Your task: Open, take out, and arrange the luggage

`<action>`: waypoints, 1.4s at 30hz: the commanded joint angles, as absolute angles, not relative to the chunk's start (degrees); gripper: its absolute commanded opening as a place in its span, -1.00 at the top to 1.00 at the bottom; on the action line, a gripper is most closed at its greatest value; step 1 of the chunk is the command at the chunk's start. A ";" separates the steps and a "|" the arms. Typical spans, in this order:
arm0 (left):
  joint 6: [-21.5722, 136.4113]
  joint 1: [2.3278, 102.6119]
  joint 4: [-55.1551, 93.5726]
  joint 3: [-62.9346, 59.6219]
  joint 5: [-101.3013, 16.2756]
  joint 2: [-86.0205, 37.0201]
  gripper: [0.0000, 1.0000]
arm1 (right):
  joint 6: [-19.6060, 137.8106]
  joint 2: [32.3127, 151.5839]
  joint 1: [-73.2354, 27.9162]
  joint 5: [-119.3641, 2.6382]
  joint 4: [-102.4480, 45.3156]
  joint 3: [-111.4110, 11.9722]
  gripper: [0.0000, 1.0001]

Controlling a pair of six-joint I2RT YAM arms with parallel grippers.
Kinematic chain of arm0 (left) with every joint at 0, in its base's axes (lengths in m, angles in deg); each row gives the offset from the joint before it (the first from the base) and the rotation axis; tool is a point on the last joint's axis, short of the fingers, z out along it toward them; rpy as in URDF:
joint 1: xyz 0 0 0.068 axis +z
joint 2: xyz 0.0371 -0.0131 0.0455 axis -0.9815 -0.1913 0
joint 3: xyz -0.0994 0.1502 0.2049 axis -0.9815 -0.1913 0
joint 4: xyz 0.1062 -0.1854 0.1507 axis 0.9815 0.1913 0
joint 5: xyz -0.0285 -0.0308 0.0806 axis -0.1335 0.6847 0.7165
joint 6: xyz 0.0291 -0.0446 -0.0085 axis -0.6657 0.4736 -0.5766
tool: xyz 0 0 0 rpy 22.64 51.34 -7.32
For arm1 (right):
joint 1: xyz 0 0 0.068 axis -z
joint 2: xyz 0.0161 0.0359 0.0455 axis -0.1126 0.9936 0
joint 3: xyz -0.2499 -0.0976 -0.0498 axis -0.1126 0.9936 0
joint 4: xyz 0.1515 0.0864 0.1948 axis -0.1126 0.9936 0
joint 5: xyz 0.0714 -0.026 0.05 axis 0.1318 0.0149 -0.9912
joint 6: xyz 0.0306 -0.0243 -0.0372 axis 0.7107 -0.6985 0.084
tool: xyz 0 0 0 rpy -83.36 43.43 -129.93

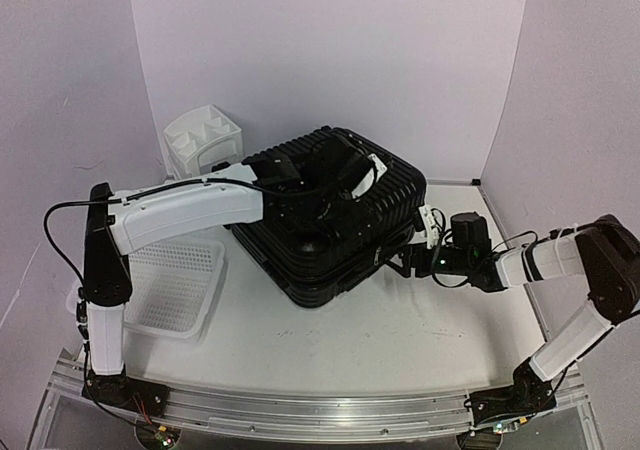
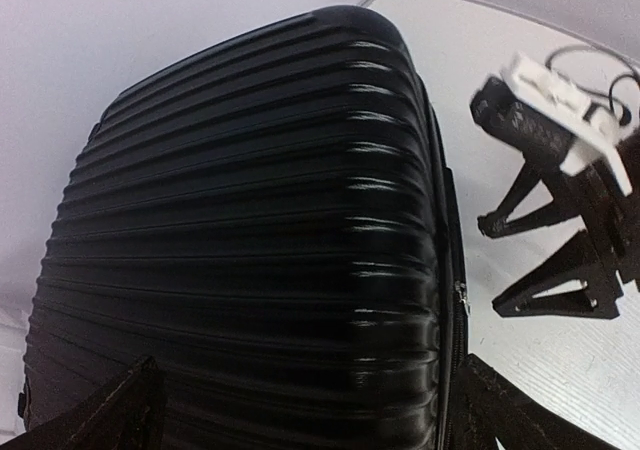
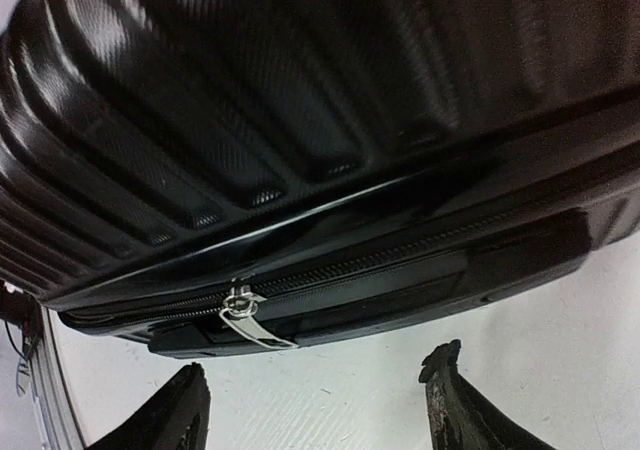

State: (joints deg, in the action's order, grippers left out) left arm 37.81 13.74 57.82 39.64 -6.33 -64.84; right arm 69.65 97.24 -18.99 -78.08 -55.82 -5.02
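Note:
The luggage [image 1: 330, 220], a large black ribbed hard-shell suitcase, lies flat mid-table. My left gripper [image 1: 345, 185] hovers over its top, open wide. In the left wrist view the ribbed luggage shell [image 2: 260, 220] fills the space between the fingertips [image 2: 110, 410]. My right gripper [image 1: 408, 260] sits low at the luggage's right side, open and holding nothing. In the right wrist view the silver zipper pull [image 3: 250, 320] hangs from the luggage's side seam [image 3: 400, 255], just beyond my open right gripper [image 3: 315, 410]. The right gripper [image 2: 500, 265] also shows in the left wrist view.
A white mesh basket [image 1: 175, 285] lies left of the luggage, under the left arm. A small white drawer unit [image 1: 203, 140] stands at the back left. Purple walls close in the table behind and at both sides.

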 commanded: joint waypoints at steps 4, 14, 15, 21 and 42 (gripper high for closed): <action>42.87 14.62 60.51 37.89 -7.49 -62.08 -0.98 | 60.54 103.77 -21.84 -78.35 -66.19 -8.92 -0.28; 43.28 14.55 60.92 39.53 -4.86 -63.63 -0.95 | 59.17 110.04 -30.83 -57.87 -85.66 -3.90 -0.22; 43.28 14.55 60.90 39.55 -4.92 -63.50 -0.94 | 58.28 110.35 -32.15 -55.19 -88.85 -2.79 -0.21; 43.30 14.55 60.91 38.73 -4.78 -62.34 -0.92 | 56.27 110.30 -34.49 -44.54 -91.32 -1.69 0.04; 42.90 14.59 61.57 38.63 -3.91 -62.02 -0.96 | 55.37 114.93 -34.58 -42.52 -91.44 -7.01 0.40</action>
State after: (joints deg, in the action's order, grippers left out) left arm 42.90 14.63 61.23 37.39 -5.67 -63.79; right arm 56.06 114.94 -34.50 -45.68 -87.90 -4.32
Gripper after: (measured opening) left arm 0.975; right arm 0.390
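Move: The suitcase's silver zipper pull lies about 5 cm to the right hand's left, roughly 2 cm ahead and about level with it. The suitcase's middle is some 14 cm to that hand's left and 8 cm ahead; its near corner is about 19 cm left and 8 cm back. From the left hand, the pull is about 10 cm right, 3 cm ahead and 16 cm below. The right hand works about 5 cm left and forward to the zipper pull, tipping up some 30 degrees, fingers half-closing. ##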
